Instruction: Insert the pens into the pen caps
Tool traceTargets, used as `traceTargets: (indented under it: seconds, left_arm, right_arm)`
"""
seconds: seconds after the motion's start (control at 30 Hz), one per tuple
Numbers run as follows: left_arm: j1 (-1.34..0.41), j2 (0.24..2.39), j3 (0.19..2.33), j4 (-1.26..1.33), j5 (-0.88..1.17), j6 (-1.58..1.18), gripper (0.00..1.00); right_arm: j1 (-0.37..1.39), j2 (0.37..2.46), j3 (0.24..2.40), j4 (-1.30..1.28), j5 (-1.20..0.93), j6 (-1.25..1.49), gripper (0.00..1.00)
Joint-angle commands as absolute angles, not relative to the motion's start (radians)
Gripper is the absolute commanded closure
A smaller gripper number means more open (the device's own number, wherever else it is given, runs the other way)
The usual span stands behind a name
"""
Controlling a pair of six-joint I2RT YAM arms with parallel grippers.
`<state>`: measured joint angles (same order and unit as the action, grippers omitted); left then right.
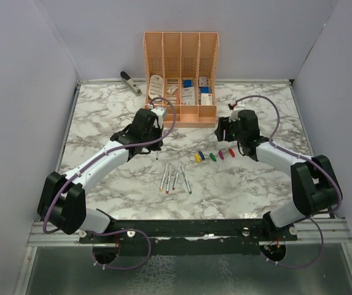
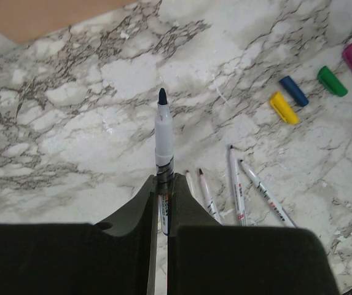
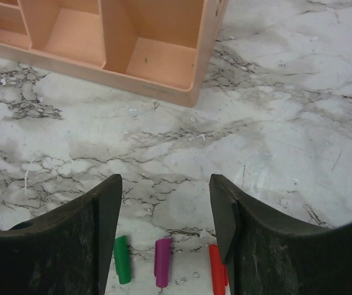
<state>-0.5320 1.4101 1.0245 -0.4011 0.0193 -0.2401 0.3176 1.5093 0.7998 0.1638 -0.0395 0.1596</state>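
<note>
My left gripper [image 1: 155,147] [image 2: 163,179] is shut on a silver-grey pen [image 2: 163,132] whose dark tip points out past the fingers, above the marble table. Several more pens [image 1: 176,177] [image 2: 236,184] lie side by side on the table in front of it. The pen caps lie in a row: yellow [image 1: 197,158] [image 2: 284,107], blue [image 1: 202,155] [image 2: 293,90], green [image 1: 212,156] [image 3: 121,259], purple [image 1: 221,155] [image 3: 162,262] and red [image 1: 231,152] [image 3: 217,269]. My right gripper [image 1: 223,132] [image 3: 165,184] hangs open just beyond the green, purple and red caps, holding nothing.
A peach desk organiser [image 1: 191,117] [image 3: 163,86] with small items stands at the back centre, just ahead of my right gripper. A grey stapler [image 1: 130,82] lies at the back left. Grey walls close in the table on three sides.
</note>
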Motion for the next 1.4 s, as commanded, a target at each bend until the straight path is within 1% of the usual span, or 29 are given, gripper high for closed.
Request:
traceTargets:
  seconds: [0.0, 0.3, 0.4, 0.6, 0.9, 1.2, 1.37]
  left_arm:
    - [-0.534, 1.368, 0.968, -0.155, 0.123, -0.220, 1.00]
    - [-0.533, 1.403, 0.891, 0.052, 0.229, -0.240, 1.00]
    - [-0.533, 1.368, 0.830, 0.145, 0.261, -0.258, 1.00]
    - [-0.526, 1.270, 0.706, 0.300, 0.289, -0.266, 1.00]
    - [-0.513, 1.196, 0.651, 0.326, 0.310, -0.256, 1.00]
    - [-0.499, 1.177, 0.640, 0.327, 0.308, -0.271, 1.00]
    - [-0.493, 1.162, 0.631, 0.327, 0.303, -0.276, 1.00]
  right_arm:
    - [0.358, 1.558, 0.855, 0.122, -0.110, 0.120, 0.42]
    - [0.518, 1.594, 0.884, 0.061, -0.013, 0.078, 0.50]
    - [0.542, 1.588, 0.884, 0.046, -0.011, 0.093, 0.54]
    - [0.575, 1.603, 0.884, 0.019, 0.018, 0.102, 0.57]
    - [0.590, 1.662, 0.912, -0.006, 0.041, 0.106, 0.61]
    - [0.606, 1.695, 0.921, -0.015, 0.060, 0.111, 0.62]
    - [0.609, 1.718, 0.931, -0.033, 0.074, 0.121, 0.65]
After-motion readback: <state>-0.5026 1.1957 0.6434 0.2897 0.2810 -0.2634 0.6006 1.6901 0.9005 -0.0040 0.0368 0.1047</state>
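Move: The blue cap lies about 10 cm to the right hand's left, some 6 cm back and 9 cm below. The yellow cap sits beside it, about 2 cm farther left and 1 cm nearer the base; the green one is some 4 cm to the blue cap's right. From the left hand, already holding the pen, the blue cap is roughly 17 cm to the right, about level ahead and 12 cm down; the loose pens lie about 6 cm right, 10 cm back. Keeping its pinch on the pen, tip pointing away from the fingers, the left hand shifts about 4 cm right and then rises roughly 5 cm, its wrist rolling left side down and tipping the fingers up some 20 degrees. The open right hand swings about 9 cm left and 5 cm back, then sinks over the blue cap, 6 cm in all, turning some 15 degrees counter-clockwise and narrowing its fingers without shutting them. ##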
